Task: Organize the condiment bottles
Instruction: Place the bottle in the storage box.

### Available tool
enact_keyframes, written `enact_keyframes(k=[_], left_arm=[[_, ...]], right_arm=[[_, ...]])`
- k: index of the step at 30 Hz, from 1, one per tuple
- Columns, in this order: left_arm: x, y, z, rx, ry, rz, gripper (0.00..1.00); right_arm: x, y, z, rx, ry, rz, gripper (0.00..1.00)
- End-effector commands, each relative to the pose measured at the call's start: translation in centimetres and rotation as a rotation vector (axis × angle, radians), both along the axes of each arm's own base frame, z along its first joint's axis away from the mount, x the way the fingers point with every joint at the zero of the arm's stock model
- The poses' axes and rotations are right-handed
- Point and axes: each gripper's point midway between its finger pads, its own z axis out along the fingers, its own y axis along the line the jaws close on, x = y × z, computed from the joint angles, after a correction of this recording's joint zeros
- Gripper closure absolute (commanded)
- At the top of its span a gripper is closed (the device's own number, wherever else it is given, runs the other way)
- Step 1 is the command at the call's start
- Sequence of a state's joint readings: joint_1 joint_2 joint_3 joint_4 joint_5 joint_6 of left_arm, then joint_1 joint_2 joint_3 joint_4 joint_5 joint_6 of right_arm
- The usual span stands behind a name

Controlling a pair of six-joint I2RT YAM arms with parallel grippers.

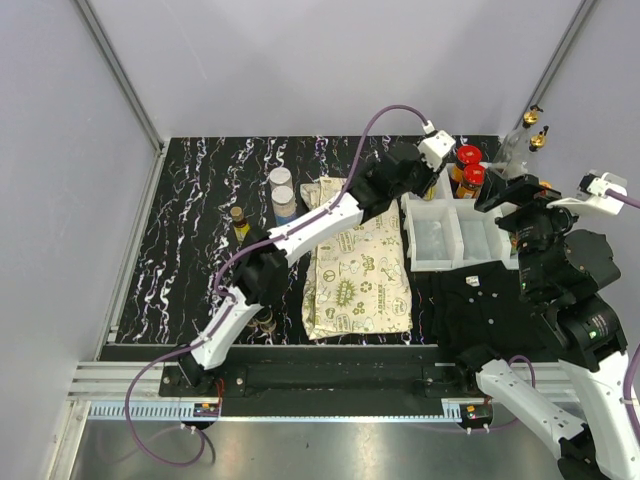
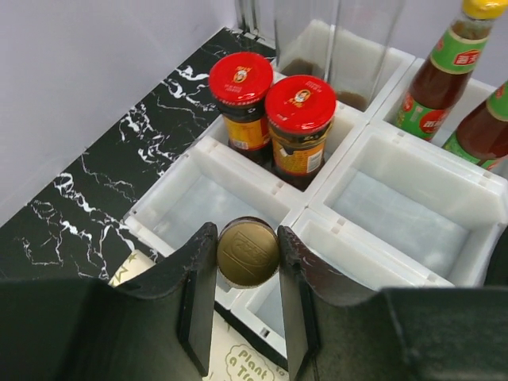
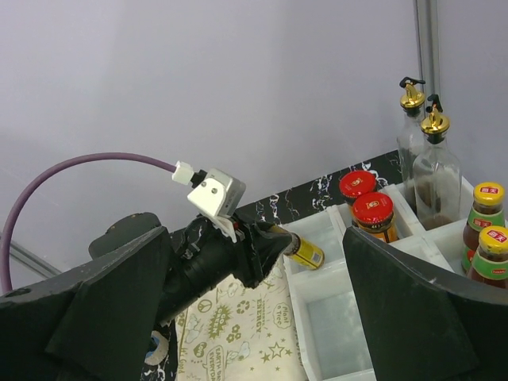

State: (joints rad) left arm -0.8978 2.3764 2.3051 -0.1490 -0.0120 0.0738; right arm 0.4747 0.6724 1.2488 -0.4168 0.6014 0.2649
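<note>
My left gripper is shut on a small bottle with a gold cap and a yellow label, and holds it tilted over the back-left compartment of the white bins. Two red-capped jars stand together in a back compartment. Two green-labelled sauce bottles and two glass bottles with gold pourers stand in the back right compartments. My right gripper is wide open and empty, raised to the right of the bins.
The cream patterned cloth lies left of the bins. Two white-capped clear jars, a small dark bottle and another bottle by the left arm stand on the black marbled table. A black cloth lies front right.
</note>
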Motion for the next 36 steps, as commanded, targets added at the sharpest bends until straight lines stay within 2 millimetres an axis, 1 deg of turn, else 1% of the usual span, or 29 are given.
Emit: enact_keyframes(k=[1, 4, 5, 6, 7, 8, 10, 11, 14, 16, 22, 23, 27, 28, 30, 31, 33, 36], left_arm=[[0.5, -1.1, 8.2, -0.169, -0.193, 0.035, 1.0], [1.2, -1.2, 7.9, -0.171, -0.205, 0.059, 1.0], [1.5, -1.5, 7.1, -0.159, -0.213, 0.056, 1.0], [1.5, -1.7, 6.9, -0.153, -0.225, 0.052, 1.0], [1.9, -1.7, 6.4, -0.142, -0.237, 0.06, 1.0], [2.6, -1.6, 5.4, -0.118, -0.256, 0.086, 1.0], [3.3, -1.5, 4.5, -0.092, -0.271, 0.111, 1.0], [3.7, -1.4, 3.7, -0.07, -0.281, 0.13, 1.0], [4.3, -1.2, 2.8, -0.061, -0.288, 0.153, 1.0], [4.7, -1.1, 2.7, -0.074, -0.286, 0.16, 1.0], [6.3, -0.7, 1.3, -0.115, -0.256, 0.17, 0.99], [6.8, -0.3, 1.1, -0.115, -0.253, 0.176, 0.99], [7.7, 0.2, 0.4, -0.12, -0.236, 0.189, 0.96], [7.9, 0.3, 0.0, -0.121, -0.228, 0.188, 0.93], [8.0, 0.4, -0.2, -0.123, -0.221, 0.189, 0.87], [8.2, 0.6, -0.2, -0.133, -0.211, 0.192, 0.85], [8.2, 0.5, -0.2, -0.147, -0.199, 0.187, 0.85], [8.4, 0.7, 0.5, -0.178, -0.194, 0.188, 0.83]], right_arm=[[-0.3, -0.3, 0.1, -0.01, -0.012, -0.003, 0.0], [-0.3, -0.3, -0.2, -0.009, -0.006, -0.004, 0.0], [-0.2, -0.2, -0.3, -0.01, -0.005, -0.003, 0.0], [-0.2, -0.2, -0.3, -0.009, -0.004, -0.004, 0.0], [-0.1, -0.2, -0.5, -0.01, -0.001, -0.005, 0.0], [0.0, -0.2, -0.8, -0.012, 0.006, -0.008, 0.0], [0.2, -0.1, -1.0, -0.014, 0.007, -0.01, 0.0], [0.2, -0.1, -1.2, -0.014, 0.01, -0.01, 0.0], [0.5, 0.1, -1.4, -0.016, 0.014, -0.008, 0.0], [0.6, 0.1, -1.5, -0.019, 0.017, -0.01, 0.0], [0.6, 0.0, -2.1, -0.022, 0.026, -0.014, 0.0], [0.6, 0.0, -2.1, -0.023, 0.027, -0.016, 0.0], [0.8, 0.0, -2.2, -0.028, 0.029, -0.021, 0.0], [0.9, 0.0, -2.2, -0.029, 0.032, -0.021, 0.0], [1.0, 0.2, -2.2, -0.031, 0.032, -0.018, 0.0], [1.1, 0.2, -2.4, -0.032, 0.035, -0.018, 0.0], [1.2, 0.3, -2.4, -0.033, 0.036, -0.016, 0.0], [1.3, 0.3, -2.5, -0.036, 0.036, -0.015, 0.0]])
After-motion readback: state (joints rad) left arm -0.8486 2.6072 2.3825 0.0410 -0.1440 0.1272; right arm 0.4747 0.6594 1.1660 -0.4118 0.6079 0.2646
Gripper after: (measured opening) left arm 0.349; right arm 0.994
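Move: The left hand holds the yellow-label bottle by its neck. The storage box's empty far-left compartment lies some 11 cm ahead, 3 cm to the right and 17 cm below. The two red-lidded jars stand in the next compartment, both about 14 cm right and 14 cm below, one 9 cm ahead, the other 15. The near-left compartment is roughly 4 cm back and 3 cm right. From the right hand, the far-left compartment lies straight ahead about 31 cm, 38 cm down. Down and forward goes the left hand, after a small drift of about 2 cm to the right. It sinks nearly 8 cm as it starts ahead, then runs on almost level to make about 7 cm forward, taking the bottle from the divider between the two left compartments towards the far-left one. The wrist swings some 10 degrees counter-clockwise and the fingers keep their grip; the empty right hand, still open, sinks about 3 cm. ##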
